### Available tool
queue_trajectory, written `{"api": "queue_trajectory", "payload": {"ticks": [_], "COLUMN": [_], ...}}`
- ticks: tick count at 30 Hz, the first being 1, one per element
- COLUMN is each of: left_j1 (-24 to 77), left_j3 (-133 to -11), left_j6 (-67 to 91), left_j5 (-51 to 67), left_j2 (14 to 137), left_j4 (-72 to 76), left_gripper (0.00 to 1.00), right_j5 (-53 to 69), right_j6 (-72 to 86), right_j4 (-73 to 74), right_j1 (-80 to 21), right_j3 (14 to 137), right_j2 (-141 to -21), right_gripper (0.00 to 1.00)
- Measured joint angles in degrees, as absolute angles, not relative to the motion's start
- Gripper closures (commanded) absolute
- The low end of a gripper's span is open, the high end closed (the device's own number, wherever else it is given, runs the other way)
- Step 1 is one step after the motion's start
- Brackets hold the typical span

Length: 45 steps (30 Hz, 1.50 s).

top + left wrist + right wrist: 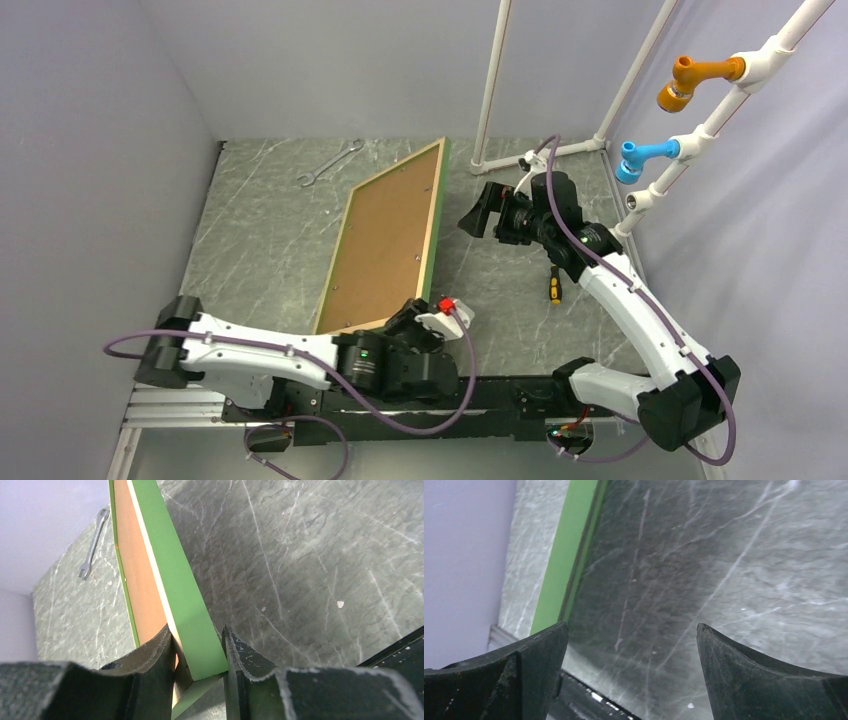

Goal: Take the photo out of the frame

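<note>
The frame (434, 225) is tipped up off the table, its brown backing board (385, 245) facing up and left and its green side showing along the right edge. My left gripper (418, 316) is shut on the frame's near corner; the left wrist view shows the green rail (182, 595) clamped in my left gripper (196, 630). My right gripper (478, 213) hangs open and empty just right of the frame. The right wrist view has only table inside my right gripper (631, 626), with the green rail (566, 555) off to the left. The photo is hidden.
A wrench (330, 163) lies at the back left of the table, also in the left wrist view (92, 545). A yellow-handled screwdriver (554, 285) lies under the right arm. White pipes (492, 90) stand at the back, with orange (685, 82) and blue (640, 158) fittings at the right.
</note>
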<state>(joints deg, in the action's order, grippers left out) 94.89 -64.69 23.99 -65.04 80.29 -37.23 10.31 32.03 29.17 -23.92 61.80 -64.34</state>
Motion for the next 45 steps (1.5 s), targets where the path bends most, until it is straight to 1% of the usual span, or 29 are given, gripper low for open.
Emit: {"api": "queue_trajectory", "payload": {"ticks": [5,12,17,23,26,31,36,41,45], "left_j1": [94.56,94.17,94.08,90.85,87.70,81.12,80.07,79.96,79.94], "left_j3": [-60.25,-56.80,-56.75,-56.53,-55.09,-51.07,-46.87,-39.46,-35.57], "left_j6": [21.65,17.91,18.74,25.50,29.80,37.10,40.03,43.64,47.03], "left_j5": [-63.07,-60.23,-58.24,-57.32,-56.73,-52.49,-51.24,-50.57,-48.93], "left_j2": [71.85,63.83,59.44,52.36,47.66,40.73,34.98,27.05,24.67], "left_j4": [-32.34,-25.47,-23.11,-23.90,-23.77,-23.59,-22.33,-19.22,-17.65], "left_gripper": [1.00,1.00,1.00,1.00,1.00,1.00,1.00,1.00,1.00], "right_j5": [13.80,11.70,10.57,10.33,10.26,10.13,9.93,9.98,9.93], "right_j6": [33.26,33.63,33.63,33.65,33.67,33.78,34.09,34.28,34.30], "right_j4": [27.29,26.98,26.65,26.11,25.93,25.32,24.69,23.92,23.83], "right_j1": [-24.10,-24.08,-24.08,-24.08,-24.08,-24.08,-24.08,-24.10,-24.10], "right_j3": [61.63,61.63,60.99,57.74,56.86,55.53,54.15,52.86,52.42], "right_j2": [-63.99,-61.47,-61.28,-61.47,-61.95,-62.08,-62.19,-63.35,-63.92], "right_gripper": [0.00,0.00,0.00,0.00,0.00,0.00,0.00,0.00,0.00]}}
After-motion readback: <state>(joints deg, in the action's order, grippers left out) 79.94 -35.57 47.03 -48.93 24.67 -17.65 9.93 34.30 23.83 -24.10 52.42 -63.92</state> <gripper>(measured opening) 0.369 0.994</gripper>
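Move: The left hand already pinches the frame by its raised right edge near the close end; the frame's middle lies about 15 cm ahead, 9 cm left and 7 cm lower. From that hand, the wrench is some 27 cm ahead, 21 cm left, and the screwdriver about 2 cm ahead, 26 cm right, both roughly 20 cm below. From the empty right hand, the frame's middle is about 18 cm left, 4 cm back and 10 cm lower. Left hand carries the pinched frame 11 cm left and up, rolling left-side-down some 65 degrees; the right sinks. ##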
